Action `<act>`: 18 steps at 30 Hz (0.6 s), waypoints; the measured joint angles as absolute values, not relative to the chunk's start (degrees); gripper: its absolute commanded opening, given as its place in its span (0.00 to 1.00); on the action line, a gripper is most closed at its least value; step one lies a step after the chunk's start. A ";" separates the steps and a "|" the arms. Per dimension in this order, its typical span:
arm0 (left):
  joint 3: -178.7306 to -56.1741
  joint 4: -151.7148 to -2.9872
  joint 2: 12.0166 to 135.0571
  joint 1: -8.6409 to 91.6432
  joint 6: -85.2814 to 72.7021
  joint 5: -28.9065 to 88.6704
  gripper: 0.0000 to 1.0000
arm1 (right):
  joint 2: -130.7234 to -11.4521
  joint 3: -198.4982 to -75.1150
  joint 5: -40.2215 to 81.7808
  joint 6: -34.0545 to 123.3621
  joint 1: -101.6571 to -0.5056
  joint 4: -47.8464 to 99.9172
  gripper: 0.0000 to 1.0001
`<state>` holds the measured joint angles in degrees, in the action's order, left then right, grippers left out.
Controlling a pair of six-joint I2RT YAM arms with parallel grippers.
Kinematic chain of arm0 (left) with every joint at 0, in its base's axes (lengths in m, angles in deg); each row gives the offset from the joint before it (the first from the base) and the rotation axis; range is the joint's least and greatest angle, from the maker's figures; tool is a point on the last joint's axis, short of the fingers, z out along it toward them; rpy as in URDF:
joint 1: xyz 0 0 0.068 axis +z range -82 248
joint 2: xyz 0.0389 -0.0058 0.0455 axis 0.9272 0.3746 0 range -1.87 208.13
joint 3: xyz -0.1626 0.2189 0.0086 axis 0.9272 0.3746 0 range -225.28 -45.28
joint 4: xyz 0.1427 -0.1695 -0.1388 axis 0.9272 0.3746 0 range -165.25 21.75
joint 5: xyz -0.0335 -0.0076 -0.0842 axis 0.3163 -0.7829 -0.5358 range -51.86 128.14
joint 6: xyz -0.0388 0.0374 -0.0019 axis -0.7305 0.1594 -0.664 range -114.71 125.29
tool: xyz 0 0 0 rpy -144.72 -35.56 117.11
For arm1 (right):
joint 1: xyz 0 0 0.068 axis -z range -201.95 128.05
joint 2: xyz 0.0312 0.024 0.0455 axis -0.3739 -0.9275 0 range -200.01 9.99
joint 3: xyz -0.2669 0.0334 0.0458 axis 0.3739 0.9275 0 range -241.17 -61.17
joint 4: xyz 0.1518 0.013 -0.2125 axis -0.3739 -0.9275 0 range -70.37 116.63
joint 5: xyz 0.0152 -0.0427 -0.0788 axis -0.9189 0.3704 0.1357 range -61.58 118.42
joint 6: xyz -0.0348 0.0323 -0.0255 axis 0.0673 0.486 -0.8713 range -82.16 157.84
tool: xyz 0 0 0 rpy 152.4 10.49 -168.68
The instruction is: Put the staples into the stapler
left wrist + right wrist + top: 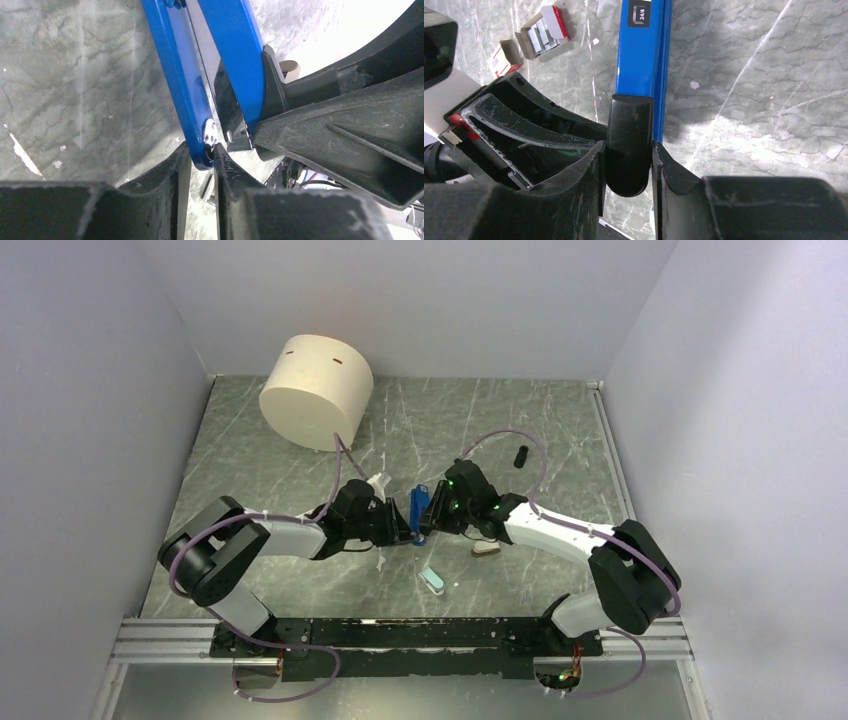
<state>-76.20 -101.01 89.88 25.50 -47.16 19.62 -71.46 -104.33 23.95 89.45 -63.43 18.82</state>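
The blue stapler [420,504] is held above the table between both grippers, still nearly closed. In the left wrist view its two blue arms [175,75] run downward from the hinge. My left gripper [202,157] is shut on the front tip of the blue base. My right gripper [629,165] is shut on the stapler's black rounded end [629,145], with the blue arm [644,50] running away from it. The staples lie as silver strips in their open red-and-white box [541,32] on the table, beyond my left gripper [406,532]. My right gripper [434,512] is right beside the left one.
A large cream cylinder [316,390] stands at the back left. A small black cylinder [521,455] lies at the back right. A beige oval lump [486,548] and a pale-blue capsule piece [433,581] lie near the front, below the grippers.
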 measured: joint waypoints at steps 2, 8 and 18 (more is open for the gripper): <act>-76.40 -101.42 90.09 25.48 -47.00 19.44 0.06 | -71.48 -104.31 23.58 89.24 -63.01 18.66 0.00; -76.77 -102.03 91.25 25.76 -46.33 19.51 0.05 | -72.27 -105.25 21.44 87.82 -61.26 15.65 0.00; -77.01 -101.55 91.80 25.92 -42.81 20.62 0.05 | -72.44 -109.14 14.20 83.55 -54.29 9.99 0.00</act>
<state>-77.01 -101.55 91.80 25.92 -42.81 20.62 -72.44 -109.14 14.20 83.55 -54.29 9.99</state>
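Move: The near tip of the stapler's blue base sits right between the left fingers, about 1 cm ahead and 1 cm to their right. The right hand already holds the stapler's black top end; from it that base tip is some 2 cm back, 2 cm left and 3 cm lower. The open staple box lies about 6 cm ahead and 10 cm left of the left hand, the light-blue mini stapler about 8 cm back and 4 cm right of it. Shut the left fingers on the near tip of the blue base to pinch it, then ease that hand about 1 cm down and forward. Keep the right grip on the black top end and swing the cover away from the base, roughly 3 cm to the right, then also forward and slightly up, tilting about 5 degrees. ##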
